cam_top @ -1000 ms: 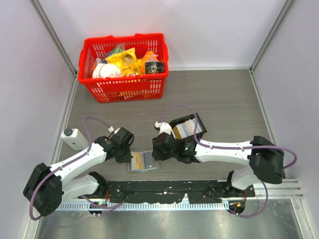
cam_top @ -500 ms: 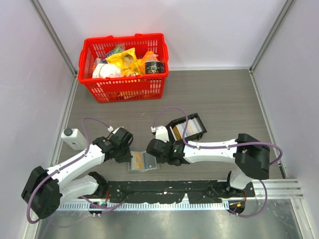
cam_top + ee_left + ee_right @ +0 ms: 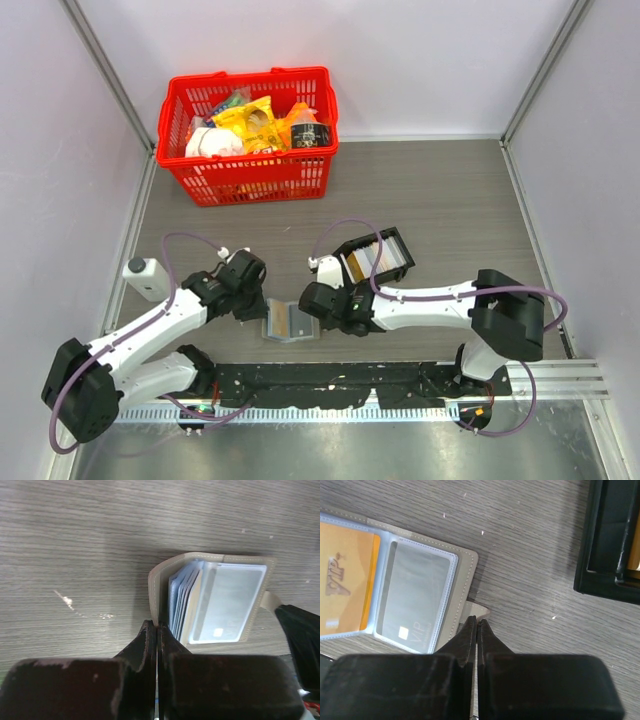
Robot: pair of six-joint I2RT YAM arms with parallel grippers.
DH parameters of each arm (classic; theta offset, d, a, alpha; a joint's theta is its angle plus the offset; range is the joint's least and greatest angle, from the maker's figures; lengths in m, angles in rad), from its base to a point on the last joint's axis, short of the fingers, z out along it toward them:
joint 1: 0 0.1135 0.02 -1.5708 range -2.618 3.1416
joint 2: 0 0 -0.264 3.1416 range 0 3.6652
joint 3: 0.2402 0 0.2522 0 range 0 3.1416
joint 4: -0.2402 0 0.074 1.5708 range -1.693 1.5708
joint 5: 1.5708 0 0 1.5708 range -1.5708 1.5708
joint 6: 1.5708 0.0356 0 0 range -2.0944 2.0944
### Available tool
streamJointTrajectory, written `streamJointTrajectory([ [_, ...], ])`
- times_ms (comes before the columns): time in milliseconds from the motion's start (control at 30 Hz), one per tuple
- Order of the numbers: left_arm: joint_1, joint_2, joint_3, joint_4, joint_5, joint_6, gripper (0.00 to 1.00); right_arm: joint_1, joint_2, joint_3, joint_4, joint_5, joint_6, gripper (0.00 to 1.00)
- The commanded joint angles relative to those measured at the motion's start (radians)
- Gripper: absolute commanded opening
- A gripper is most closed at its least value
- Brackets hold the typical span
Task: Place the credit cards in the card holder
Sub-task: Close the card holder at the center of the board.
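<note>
The grey-beige card holder point(image 3: 288, 322) lies near the table's front edge, between my two arms. My left gripper point(image 3: 157, 626) is shut on its left cover point(image 3: 155, 592), which stands raised so the pale blue pockets fan out. An orange VIP credit card point(image 3: 345, 582) and a grey one point(image 3: 417, 600) sit in its pockets. My right gripper point(image 3: 477, 622) is shut, its tips on the small flap point(image 3: 482, 611) at the holder's right edge. More credit cards point(image 3: 375, 260) stand in the black tray point(image 3: 399, 240).
The black tray's rim point(image 3: 600, 545) is just right of my right gripper. A red basket point(image 3: 250, 175) full of groceries stands at the back left. A small white device point(image 3: 145, 278) lies at the left edge beside my left arm.
My right gripper has shut at the holder's flap. My left gripper has lifted the left cover, so the holder looks narrower from above.
</note>
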State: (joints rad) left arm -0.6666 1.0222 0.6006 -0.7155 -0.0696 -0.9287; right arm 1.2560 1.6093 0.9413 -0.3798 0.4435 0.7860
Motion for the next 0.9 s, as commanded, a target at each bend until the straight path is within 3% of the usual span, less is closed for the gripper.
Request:
streamJointTrajectory([
  [0, -0.002, 0.019, 0.062, 0.073, 0.101, 0.025, 0.00, 0.002, -0.063, -0.050, 0.096, 0.001, 0.022, 0.01],
  [233, -0.002, 0.061, 0.093, 0.128, 0.171, 0.036, 0.03, -0.010, -0.127, -0.128, 0.199, -0.011, 0.056, 0.01],
  [467, -0.027, 0.110, 0.110, 0.157, 0.185, 0.051, 0.24, -0.021, -0.169, -0.199, 0.275, -0.025, 0.075, 0.01],
  [867, -0.096, 0.159, 0.123, 0.266, 0.211, 0.019, 0.33, -0.026, -0.189, -0.230, 0.294, -0.011, 0.105, 0.01],
])
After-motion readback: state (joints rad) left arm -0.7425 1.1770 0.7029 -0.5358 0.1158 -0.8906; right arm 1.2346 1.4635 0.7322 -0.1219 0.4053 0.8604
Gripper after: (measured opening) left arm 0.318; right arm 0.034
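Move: Pinched in the left fingers is the lifted left edge of the card holder's cover; the right page it folds onto lies about 8 cm to that hand's right, 1 cm back and 3 cm lower, with the orange card on the way, some 4 cm right and 2 cm down. The right fingers are already shut on the holder's strap, that page some 5 cm to their left and 1 cm below, the black card box about 14 cm ahead and 12 cm right. Swinging the cover edge to the right over the holder, the left hand travels about 7 cm right and rises some 2 cm, rolling its left side down and turning clockwise roughly 10 degrees each; partway across its fingers open and let go, the free edge ending between them. The right hand keeps the strap in place with shut fingers while its wrist rolls left side up. ##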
